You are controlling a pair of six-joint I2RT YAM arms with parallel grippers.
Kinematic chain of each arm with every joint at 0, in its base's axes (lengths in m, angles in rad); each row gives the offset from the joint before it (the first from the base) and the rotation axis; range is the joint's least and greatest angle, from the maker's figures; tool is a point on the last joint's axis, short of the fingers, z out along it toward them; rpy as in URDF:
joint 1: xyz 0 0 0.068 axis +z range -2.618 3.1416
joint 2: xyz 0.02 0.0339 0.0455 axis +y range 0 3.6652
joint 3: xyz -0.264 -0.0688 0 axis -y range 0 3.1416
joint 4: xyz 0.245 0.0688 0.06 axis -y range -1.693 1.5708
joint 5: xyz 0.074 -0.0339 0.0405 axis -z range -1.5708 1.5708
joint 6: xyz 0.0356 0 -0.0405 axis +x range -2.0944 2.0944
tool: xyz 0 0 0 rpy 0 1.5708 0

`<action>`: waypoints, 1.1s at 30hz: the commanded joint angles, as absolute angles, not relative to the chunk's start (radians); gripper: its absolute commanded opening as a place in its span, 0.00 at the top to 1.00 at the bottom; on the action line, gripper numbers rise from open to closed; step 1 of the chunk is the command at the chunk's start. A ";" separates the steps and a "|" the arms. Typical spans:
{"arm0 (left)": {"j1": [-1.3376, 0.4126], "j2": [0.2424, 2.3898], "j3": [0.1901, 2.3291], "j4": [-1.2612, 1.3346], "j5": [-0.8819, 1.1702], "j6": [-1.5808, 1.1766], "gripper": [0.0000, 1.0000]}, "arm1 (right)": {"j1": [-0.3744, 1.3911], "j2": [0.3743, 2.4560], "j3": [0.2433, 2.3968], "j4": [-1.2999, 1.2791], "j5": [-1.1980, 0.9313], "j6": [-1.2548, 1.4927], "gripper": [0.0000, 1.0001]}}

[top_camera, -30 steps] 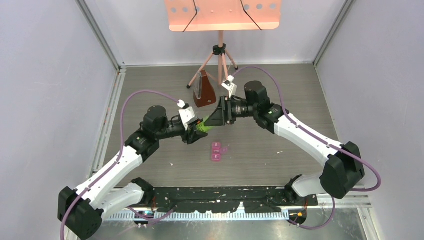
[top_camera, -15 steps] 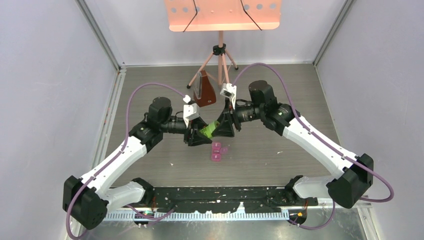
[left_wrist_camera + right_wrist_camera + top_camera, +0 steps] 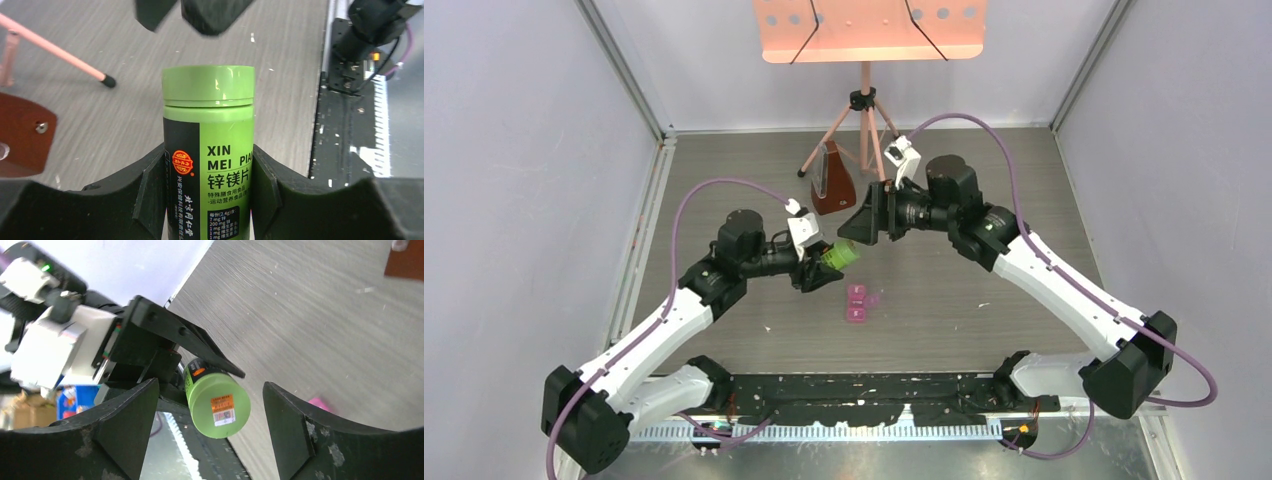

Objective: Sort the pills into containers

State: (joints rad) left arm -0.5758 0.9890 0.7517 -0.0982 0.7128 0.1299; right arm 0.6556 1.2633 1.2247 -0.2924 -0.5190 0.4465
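My left gripper point(image 3: 822, 264) is shut on a green cylindrical bottle point(image 3: 836, 256), held off the table with its green cap on and pointing toward the right arm. In the left wrist view the bottle point(image 3: 207, 115) stands between both fingers point(image 3: 150, 195). My right gripper point(image 3: 851, 229) is open, just up and right of the cap, apart from it. From the right wrist the cap's end point(image 3: 217, 405) faces me between the spread jaws. The pink pill box point(image 3: 857, 303) lies on the table below the bottle, and its corner point(image 3: 317, 402) also shows there. No pills are visible.
A brown metronome point(image 3: 832, 180) stands behind the grippers, beside the pink tripod point(image 3: 864, 120) of a music stand point(image 3: 869, 30). A black strip point(image 3: 864, 400) runs along the near table edge. Grey walls enclose the left, right and back.
My right gripper has opened and drawn back up and right, off the bottle's cap. My left gripper has shifted slightly left, still gripping the bottle.
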 commanded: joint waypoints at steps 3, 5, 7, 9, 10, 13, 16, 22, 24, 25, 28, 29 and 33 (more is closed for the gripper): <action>-0.576 0.923 0.720 0.026 0.572 0.161 1.00 | 0.702 1.269 1.166 -0.206 -0.298 0.803 0.20; -0.577 0.914 0.715 0.025 0.566 0.163 1.00 | 0.703 1.281 1.157 -0.187 -0.300 0.855 0.31; -0.577 0.911 0.709 0.021 0.564 0.161 1.00 | 0.703 1.288 1.144 -0.159 -0.307 0.898 0.38; -0.576 0.909 0.701 0.025 0.557 0.156 1.00 | 0.703 1.297 1.144 -0.154 -0.327 0.920 0.38; -0.577 0.909 0.696 0.032 0.553 0.147 1.00 | 0.704 1.301 1.144 -0.155 -0.339 0.930 0.37; -0.577 0.911 0.687 0.060 0.548 0.120 1.00 | 0.704 1.305 1.129 -0.138 -0.358 0.950 0.28; -0.576 0.918 0.686 0.077 0.543 0.105 1.00 | 0.707 1.310 1.122 -0.114 -0.388 0.958 0.23; -0.575 0.911 0.678 0.127 0.525 0.070 1.00 | 0.708 1.316 1.108 -0.121 -0.416 0.948 0.23; -0.576 0.905 0.675 0.138 0.518 0.065 1.00 | 0.708 1.312 1.098 -0.131 -0.406 0.942 0.23; -0.577 0.904 0.676 0.137 0.517 0.065 1.00 | 0.709 1.309 1.093 -0.128 -0.401 0.946 0.24; -0.575 0.906 0.676 0.134 0.518 0.064 1.00 | 0.708 1.308 1.087 -0.115 -0.403 0.952 0.37; -0.575 0.905 0.675 0.135 0.518 0.064 1.00 | 0.707 1.308 1.087 -0.114 -0.405 0.954 0.42; -0.575 0.898 0.672 0.145 0.521 0.062 1.00 | 0.707 1.310 1.093 -0.105 -0.416 0.931 0.70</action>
State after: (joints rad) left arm -0.5758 0.9287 0.6643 0.0490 0.5224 0.0742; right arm 0.7048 1.3178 1.0847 -0.1490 -0.3996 0.9489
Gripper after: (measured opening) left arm 0.535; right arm 0.585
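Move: My left hand still holds the green bottle, its cap about 5 cm to the right of that hand point, 2 cm ahead and 1 cm higher. From my open right hand that cap lies some 5 cm below, 3 cm back and 1 cm left. The pink pill box is about 7 cm back of my right hand, level sideways, 23 cm below; the metronome stands roughly 19 cm ahead of it, 6 cm left, 18 cm below. I bring my right hand down about 4.5 cm and a little left onto the bottle's cap, rolling it some 25 degrees so its forward side dips and swinging it slightly clockwise. Its fingers narrow, widen again, then close around the cap's rim. My left hand keeps its grip and carries the bottle about 2.5 cm forward and slightly left, turning roughly 10 degrees counter-clockwise. ##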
